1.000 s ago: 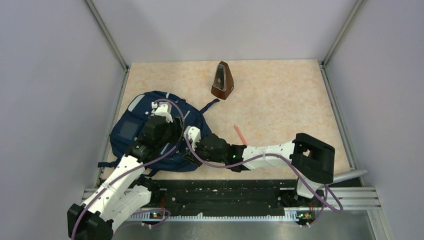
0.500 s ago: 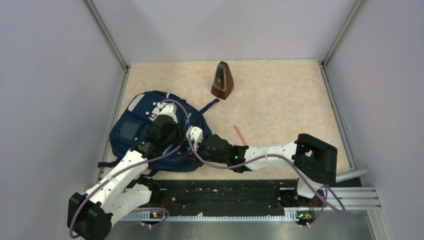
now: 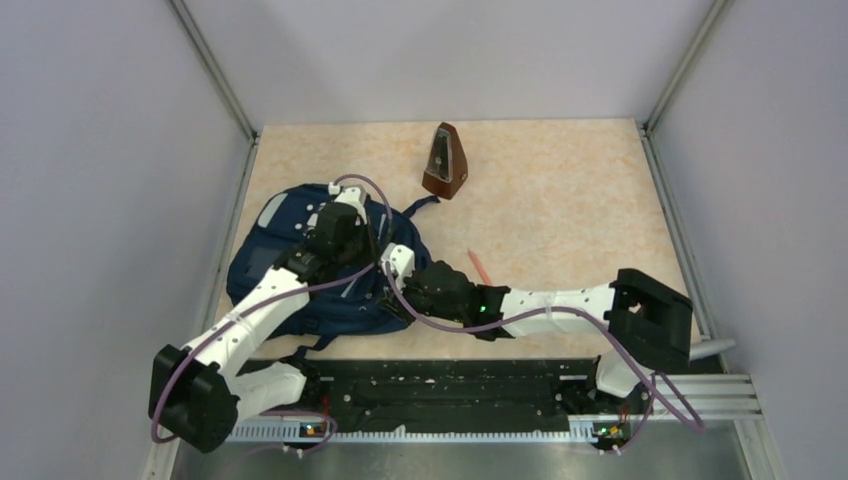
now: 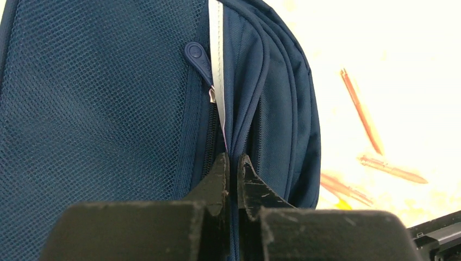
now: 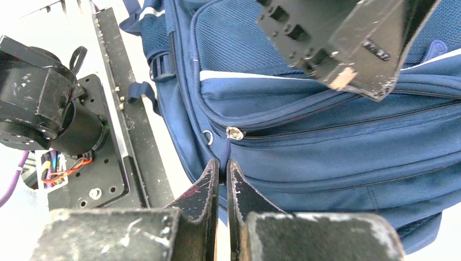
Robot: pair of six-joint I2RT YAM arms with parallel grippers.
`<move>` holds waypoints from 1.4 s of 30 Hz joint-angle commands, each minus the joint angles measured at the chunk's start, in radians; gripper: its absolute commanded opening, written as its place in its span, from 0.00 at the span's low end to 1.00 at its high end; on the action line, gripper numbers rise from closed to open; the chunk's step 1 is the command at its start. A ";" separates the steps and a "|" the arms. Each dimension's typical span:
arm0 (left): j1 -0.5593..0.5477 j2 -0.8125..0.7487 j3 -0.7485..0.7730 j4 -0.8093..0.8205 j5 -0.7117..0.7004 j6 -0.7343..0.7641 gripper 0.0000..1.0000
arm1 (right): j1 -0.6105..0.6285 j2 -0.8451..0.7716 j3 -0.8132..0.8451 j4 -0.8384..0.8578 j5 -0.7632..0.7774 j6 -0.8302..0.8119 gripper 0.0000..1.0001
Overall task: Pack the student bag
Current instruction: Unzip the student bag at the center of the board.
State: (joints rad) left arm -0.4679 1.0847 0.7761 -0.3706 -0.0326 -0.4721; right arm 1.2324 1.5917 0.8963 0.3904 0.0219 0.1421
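The student bag (image 3: 290,275), navy with light-grey stripes, lies on the left of the table. My left gripper (image 4: 232,160) is shut, pinching a ridge of the bag's fabric (image 4: 244,109) beside a zipper and a grey stripe. A dark blue zipper tab (image 4: 198,57) lies just ahead of it. My right gripper (image 5: 223,166) is shut on the blue pull strap that hangs from a silver zipper slider (image 5: 235,132) at the bag's near edge. In the right wrist view the left gripper's fingers (image 5: 348,60) press onto the bag from above.
A brown metronome (image 3: 445,160) stands at the back centre. An orange-red pen (image 3: 479,266) lies right of the bag; the left wrist view shows several pens (image 4: 361,111) there. Grey walls enclose the table. The black base rail (image 3: 450,385) runs along the near edge.
My left gripper moved farther across the bag and closed on its fabric. The right arm shifted slightly right with the zipper pull, and the bag moved a little with it.
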 commanded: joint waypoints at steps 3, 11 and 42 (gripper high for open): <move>-0.001 0.078 0.148 0.119 0.072 -0.046 0.00 | 0.022 -0.054 0.010 0.084 -0.083 0.018 0.00; 0.021 0.088 0.172 0.140 0.111 -0.077 0.00 | 0.068 0.054 0.073 0.163 -0.050 0.052 0.00; 0.131 -0.114 0.210 -0.089 0.001 0.247 0.00 | -0.125 -0.215 0.171 -0.385 0.163 -0.090 0.75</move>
State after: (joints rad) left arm -0.3393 1.0336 0.9352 -0.4938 0.0494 -0.3050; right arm 1.1957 1.4250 1.1191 0.1654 0.1066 0.0803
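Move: The right hand already pinches the zipper tab, its slider only about 2 cm farther left and 1 cm lower. The near end of the bag's white strip lies some 8 cm left of that hand and 2 cm ahead; a red pen lies 19 cm to its right, 8 cm ahead, on the table. From the left hand, which already pinches the bag's fabric, the slider is about 11 cm back, 2 cm right and slightly lower. The right hand pulls the zipper tab left some 7 cm, releases, rises; the left lifts its pinched fabric. ##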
